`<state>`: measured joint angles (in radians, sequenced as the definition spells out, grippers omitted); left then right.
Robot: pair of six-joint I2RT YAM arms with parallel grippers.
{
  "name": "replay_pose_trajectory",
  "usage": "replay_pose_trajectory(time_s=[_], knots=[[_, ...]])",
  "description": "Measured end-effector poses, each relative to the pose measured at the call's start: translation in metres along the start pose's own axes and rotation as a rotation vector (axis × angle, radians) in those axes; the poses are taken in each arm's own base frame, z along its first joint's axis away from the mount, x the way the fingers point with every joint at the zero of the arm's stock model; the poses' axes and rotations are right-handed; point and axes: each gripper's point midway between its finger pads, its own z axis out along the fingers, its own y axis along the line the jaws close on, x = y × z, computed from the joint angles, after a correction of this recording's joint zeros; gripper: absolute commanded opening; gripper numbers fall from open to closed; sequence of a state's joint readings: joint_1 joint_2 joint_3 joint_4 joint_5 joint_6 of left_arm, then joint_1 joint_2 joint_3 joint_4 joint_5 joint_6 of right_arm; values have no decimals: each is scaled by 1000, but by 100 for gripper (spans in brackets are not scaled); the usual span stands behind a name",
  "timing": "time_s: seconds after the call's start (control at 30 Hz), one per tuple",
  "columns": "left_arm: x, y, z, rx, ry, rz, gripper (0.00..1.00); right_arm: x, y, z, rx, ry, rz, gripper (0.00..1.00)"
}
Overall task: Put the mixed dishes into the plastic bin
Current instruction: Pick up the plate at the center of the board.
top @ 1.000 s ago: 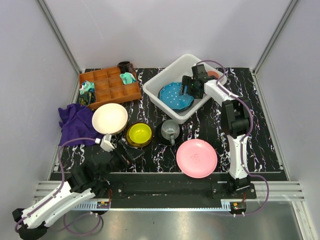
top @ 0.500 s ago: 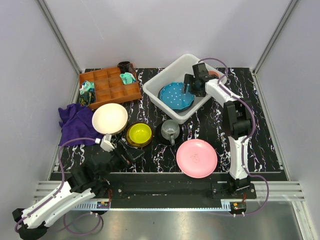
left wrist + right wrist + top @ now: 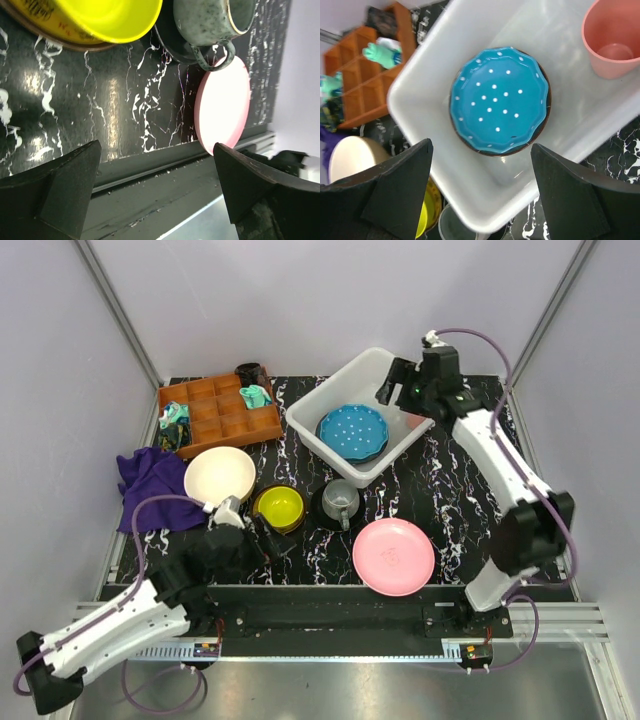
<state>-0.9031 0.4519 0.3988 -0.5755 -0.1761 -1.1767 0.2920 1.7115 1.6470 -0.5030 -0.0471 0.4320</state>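
Observation:
The plastic bin [image 3: 333, 390] holds a blue white-dotted plate [image 3: 352, 431] and a pink cup [image 3: 612, 37]. My right gripper [image 3: 393, 390] hovers open and empty above the bin's right side, looking down at the blue plate [image 3: 499, 99]. On the table stand a cream bowl [image 3: 219, 477], a yellow bowl [image 3: 278, 508], a grey mug [image 3: 342, 497] on a black saucer [image 3: 321, 508], and a pink plate [image 3: 393, 556]. Low by the near edge, just in front of the yellow bowl [image 3: 100, 17], my left gripper [image 3: 262, 538] is open and holds nothing.
A brown wooden compartment tray [image 3: 220, 412] with small items sits at the back left. A purple cloth [image 3: 150, 485] lies at the left, beside the cream bowl. A metal rail [image 3: 150, 165] runs along the table's near edge.
The right gripper has risen out of the bin and drawn back to the right, away from the blue plate. The left gripper has only turned a little near the yellow bowl.

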Motion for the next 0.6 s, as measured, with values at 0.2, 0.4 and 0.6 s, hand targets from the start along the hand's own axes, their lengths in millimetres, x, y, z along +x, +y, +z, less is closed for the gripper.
replay_pose_trajectory(time_s=[0.2,0.4,0.6], knots=[[-3,-18,14,-18,22,99,96,12,4,-77,-65,-64,20,89],[11,-32,37,-3,63,167,95,50,-6,-126,-95,-50,59,89],[55,-38,68,-15,146,251,95,99,-22,-158,-106,-6,122,89]])
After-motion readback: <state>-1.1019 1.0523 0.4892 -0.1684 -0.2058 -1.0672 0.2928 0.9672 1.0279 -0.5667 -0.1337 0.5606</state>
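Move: The pink plate lies about 27 cm to the left hand's right, 2 cm back and 10 cm below; from the right hand it is roughly 33 cm straight back and 24 cm below. From the left hand the mug is some 14 cm right and 10 cm ahead, and the yellow bowl is 8 cm ahead, 1 cm left. From the right hand, the blue plate in the bin is 4 cm back, 8 cm left. Both open hands near the pink plate: right one about 18 cm back, left one 9 cm rightward and down. ##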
